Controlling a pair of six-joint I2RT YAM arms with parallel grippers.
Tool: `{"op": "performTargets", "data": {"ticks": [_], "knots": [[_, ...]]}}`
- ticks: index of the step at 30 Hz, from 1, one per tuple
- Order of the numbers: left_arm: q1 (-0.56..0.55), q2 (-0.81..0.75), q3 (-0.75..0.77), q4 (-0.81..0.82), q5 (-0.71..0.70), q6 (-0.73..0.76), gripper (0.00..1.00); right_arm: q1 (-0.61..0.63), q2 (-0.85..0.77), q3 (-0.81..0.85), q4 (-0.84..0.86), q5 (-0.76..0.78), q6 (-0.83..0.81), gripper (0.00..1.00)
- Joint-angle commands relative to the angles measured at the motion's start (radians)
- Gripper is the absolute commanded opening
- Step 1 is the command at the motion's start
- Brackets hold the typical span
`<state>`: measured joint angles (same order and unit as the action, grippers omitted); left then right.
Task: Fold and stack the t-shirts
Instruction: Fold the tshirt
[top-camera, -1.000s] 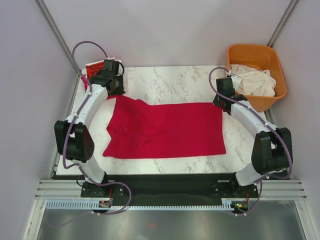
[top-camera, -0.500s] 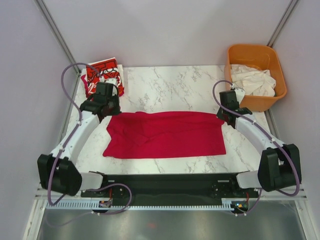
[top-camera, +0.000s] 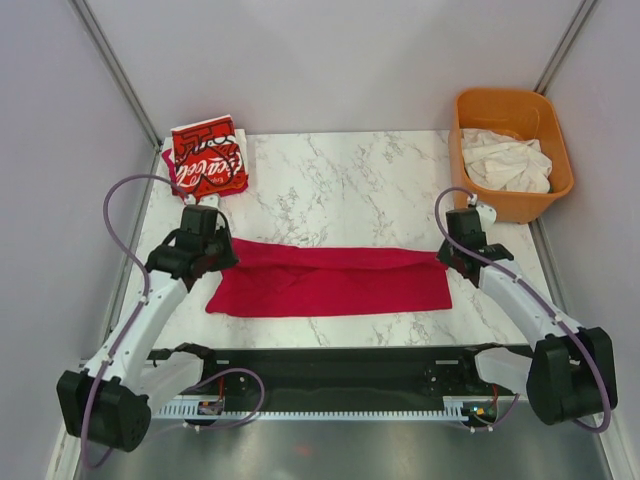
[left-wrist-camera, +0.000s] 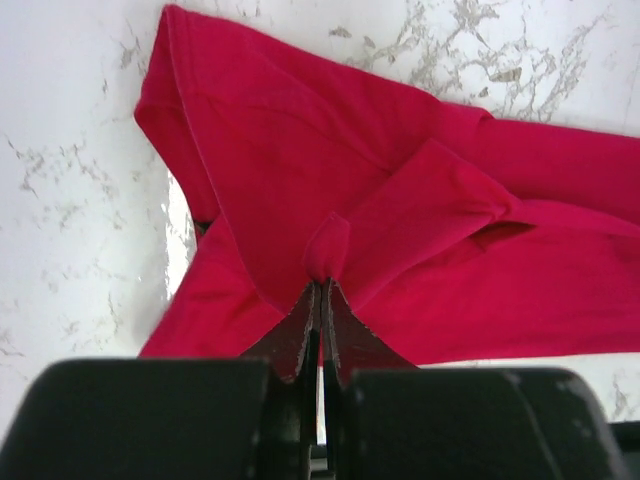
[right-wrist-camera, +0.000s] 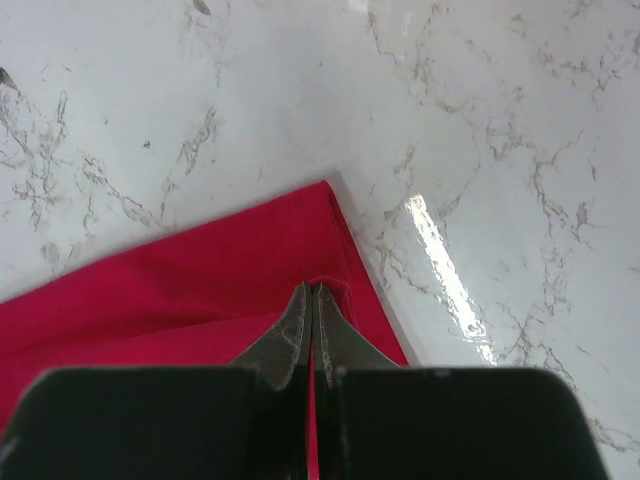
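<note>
The plain crimson t-shirt (top-camera: 330, 282) lies across the near half of the marble table, its far edge drawn toward the front over the rest. My left gripper (top-camera: 213, 256) is shut on the cloth at its left far edge; the left wrist view shows a pinched tuft of the shirt (left-wrist-camera: 400, 200) between the left gripper's (left-wrist-camera: 325, 285) jaws. My right gripper (top-camera: 447, 257) is shut on the right far corner, seen in the right wrist view with the shirt (right-wrist-camera: 180, 290) nipped at the right gripper's (right-wrist-camera: 311, 288) tips. A folded Coca-Cola t-shirt (top-camera: 208, 158) lies at the far left corner.
An orange tub (top-camera: 470, 110) at the far right, on the table's corner, holds off-white shirts (top-camera: 508, 160). The table (top-camera: 340, 180) has bare marble behind the red shirt. Grey walls stand on three sides.
Both grippers have pulled the shirt's far edge toward the front, halving its depth into a long band. The left arm moved off the Coca-Cola shirt, which now shows fully.
</note>
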<state>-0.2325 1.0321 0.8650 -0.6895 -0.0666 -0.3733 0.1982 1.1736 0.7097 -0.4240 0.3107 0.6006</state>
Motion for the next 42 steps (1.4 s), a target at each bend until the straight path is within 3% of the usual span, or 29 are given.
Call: {"op": "performTargets", "data": {"ticks": [1,18,20,21,22,23,24,27,30,37,42], "knots": [[-0.001,-0.075,-0.02,-0.05,0.036,-0.108,0.02,-0.005,-0.055,-0.029,-0.005,-0.018,0.022,0.0],[-0.001,-0.182,-0.014,-0.208,0.062,-0.208,0.03,-0.017,-0.143,-0.073,-0.078,0.025,0.054,0.0],[-0.001,-0.216,-0.029,-0.238,0.119,-0.231,0.13,-0.034,-0.147,-0.098,-0.081,-0.011,0.073,0.21],[-0.002,-0.23,-0.035,-0.257,0.135,-0.24,0.36,-0.037,-0.155,-0.105,-0.082,-0.027,0.089,0.45],[-0.001,-0.251,-0.049,-0.271,0.166,-0.256,0.49,-0.042,-0.16,-0.124,-0.079,-0.053,0.097,0.68],[-0.001,-0.291,-0.052,-0.298,0.178,-0.26,0.61,-0.04,-0.172,-0.134,-0.081,-0.062,0.106,0.98],[-0.001,-0.312,-0.05,-0.318,0.18,-0.262,0.79,-0.04,-0.18,-0.142,-0.082,-0.068,0.114,0.98],[-0.001,-0.365,0.032,-0.41,0.075,-0.254,0.99,-0.043,-0.206,-0.158,-0.07,-0.061,0.13,0.98],[-0.002,-0.351,0.058,-0.417,-0.032,-0.254,1.0,-0.043,-0.184,-0.115,-0.042,-0.084,0.111,0.98],[-0.001,-0.183,-0.063,-0.239,0.091,-0.346,0.98,-0.042,0.003,0.045,0.004,-0.159,-0.007,0.98],[0.007,0.02,-0.037,-0.151,-0.059,-0.274,0.98,-0.043,0.104,0.005,0.039,-0.185,-0.035,0.98]]}}
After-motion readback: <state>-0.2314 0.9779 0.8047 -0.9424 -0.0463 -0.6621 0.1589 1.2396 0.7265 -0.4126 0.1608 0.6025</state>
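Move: My left hand still pinches one corner of the t-shirt's upper layer. From it the shirt's near-left corner lies about 13 cm back, 8 cm left and 8 cm below; the red Coca-Cola stack is roughly 27 cm ahead and 8 cm left. My right hand, pinching the other corner, has the near-right corner about 12 cm back, 3 cm right and 6 cm below; the orange bin stands some 27 cm ahead and 19 cm right. I finish drawing the held layer back towards the shirt's near edge and let both corners go. My left hand pulls back about 5 cm, opens wide while still drawing back and lifting, then sinks about 6 cm, tipping down, over the shirt's left end. My right hand eases back and opens as it sinks, ending 5 cm back, then comes forward again over the cloth as far as it went back. ##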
